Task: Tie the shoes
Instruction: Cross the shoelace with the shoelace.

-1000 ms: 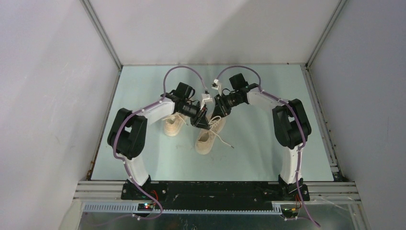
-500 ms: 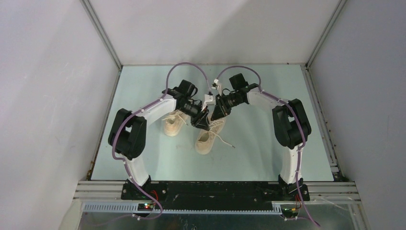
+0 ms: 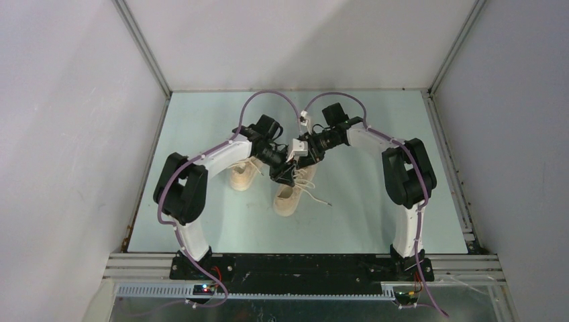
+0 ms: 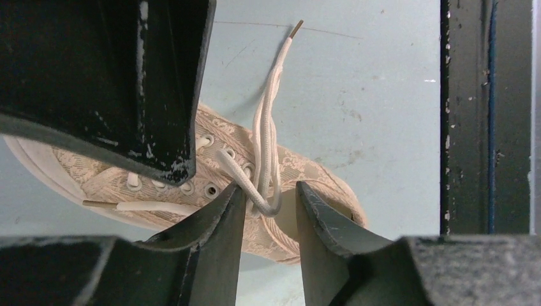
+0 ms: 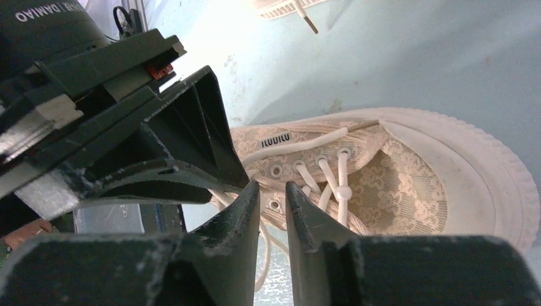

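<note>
Two cream-beige shoes lie mid-table: one to the left, the other under both grippers. My left gripper hovers over that shoe's lacing with its jaws open; a loop of off-white lace hangs between the tips, against the left finger and not pinched. My right gripper faces it from the other side, jaws a narrow gap apart above the eyelets of the shoe, with nothing pinched between the tips. One loose lace end trails across the table.
The other shoe's edge shows at the top of the right wrist view. A lace end lies on the table to the right of the worked shoe. Grey walls enclose the pale green table on three sides.
My left gripper's jaws have opened wider and the left arm has shifted slightly right toward the right gripper. The right arm has barely moved.
</note>
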Controlling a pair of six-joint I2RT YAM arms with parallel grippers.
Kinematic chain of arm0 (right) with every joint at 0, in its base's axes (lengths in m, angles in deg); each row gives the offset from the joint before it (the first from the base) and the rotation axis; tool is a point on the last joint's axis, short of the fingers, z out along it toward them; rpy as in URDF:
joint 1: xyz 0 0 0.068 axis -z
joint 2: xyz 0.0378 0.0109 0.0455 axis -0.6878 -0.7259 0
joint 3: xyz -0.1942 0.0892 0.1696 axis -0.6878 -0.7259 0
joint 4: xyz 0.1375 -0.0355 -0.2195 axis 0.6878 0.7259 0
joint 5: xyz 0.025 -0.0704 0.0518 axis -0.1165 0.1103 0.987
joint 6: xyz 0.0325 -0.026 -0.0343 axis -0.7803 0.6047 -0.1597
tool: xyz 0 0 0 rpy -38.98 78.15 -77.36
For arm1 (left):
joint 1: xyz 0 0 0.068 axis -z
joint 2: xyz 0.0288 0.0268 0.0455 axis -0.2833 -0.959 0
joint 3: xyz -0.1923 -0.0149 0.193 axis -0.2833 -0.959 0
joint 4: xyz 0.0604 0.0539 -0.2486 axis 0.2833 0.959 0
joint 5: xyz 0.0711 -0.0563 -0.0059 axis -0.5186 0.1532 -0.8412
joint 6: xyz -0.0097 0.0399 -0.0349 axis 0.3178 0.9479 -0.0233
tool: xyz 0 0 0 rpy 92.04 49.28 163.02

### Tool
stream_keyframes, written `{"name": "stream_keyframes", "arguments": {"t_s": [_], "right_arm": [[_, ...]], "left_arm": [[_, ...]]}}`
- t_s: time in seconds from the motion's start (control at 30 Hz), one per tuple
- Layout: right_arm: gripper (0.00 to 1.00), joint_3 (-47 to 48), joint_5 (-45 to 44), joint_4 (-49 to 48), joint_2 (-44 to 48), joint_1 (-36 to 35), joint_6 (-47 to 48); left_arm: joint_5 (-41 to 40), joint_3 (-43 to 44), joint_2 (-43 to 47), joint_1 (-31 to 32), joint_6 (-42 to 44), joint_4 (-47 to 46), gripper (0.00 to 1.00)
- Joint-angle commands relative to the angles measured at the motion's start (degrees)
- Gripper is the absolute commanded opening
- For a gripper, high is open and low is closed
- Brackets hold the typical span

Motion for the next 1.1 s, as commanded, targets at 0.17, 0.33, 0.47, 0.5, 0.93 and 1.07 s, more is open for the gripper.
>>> {"name": "stream_keyframes", "arguments": {"t_s": [0.17,0.33,0.47,0.5,0.93,1.07], "right_arm": [[0.36,-5.9,-1.6,5.8,7.0,5.5,1.1],[0.45,-9.5,3.0,9.9,9.4,6.3,5.7],[0.50,-9.8,5.0,9.9,9.5,4.9,6.5],[0.51,-9.7,5.0,9.8,9.3,4.5,6.6],[0.51,-9.2,-1.7,13.4,6.6,0.2,14.0],[0.49,-7.9,-4.1,12.0,5.6,-0.2,13.0]], "left_arm": [[-4.8,3.1,0.9,0.7,8.9,3.1,0.41],[-4.9,4.1,0.5,0.7,8.7,3.6,0.41],[-4.6,3.9,0.7,0.7,7.4,2.6,0.41],[-4.6,3.9,0.7,0.7,7.4,2.4,0.42],[-4.4,5.3,-0.2,1.1,10.2,6.2,0.43],[-4.3,5.3,-0.3,1.3,9.7,5.6,0.43]]}}
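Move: The free tail of the crossed shoelace, sticking out over the shoe's right side, is about 8 cm back from my right hand, some 4 cm to its right and 3 cm lower. From that hand the shoe's middle is 7 cm back, 1 cm left and 6 cm below; the other shoe is roughly 15 cm left and 4 cm back. From my left hand the tail is some 5 cm right, 3 cm back and 3 cm down. I swing my right hand out to the right by about 6 cm, clear of my left fingertips, then draw it back some 7 cm along the shoe's right side and ease 2 cm left again, sinking a little at the end. Its nearly shut fingers spread to about half open to take the lace tail between them. My left hand stays part open around the laces, shifting about 1 cm forward and tilting slightly. ##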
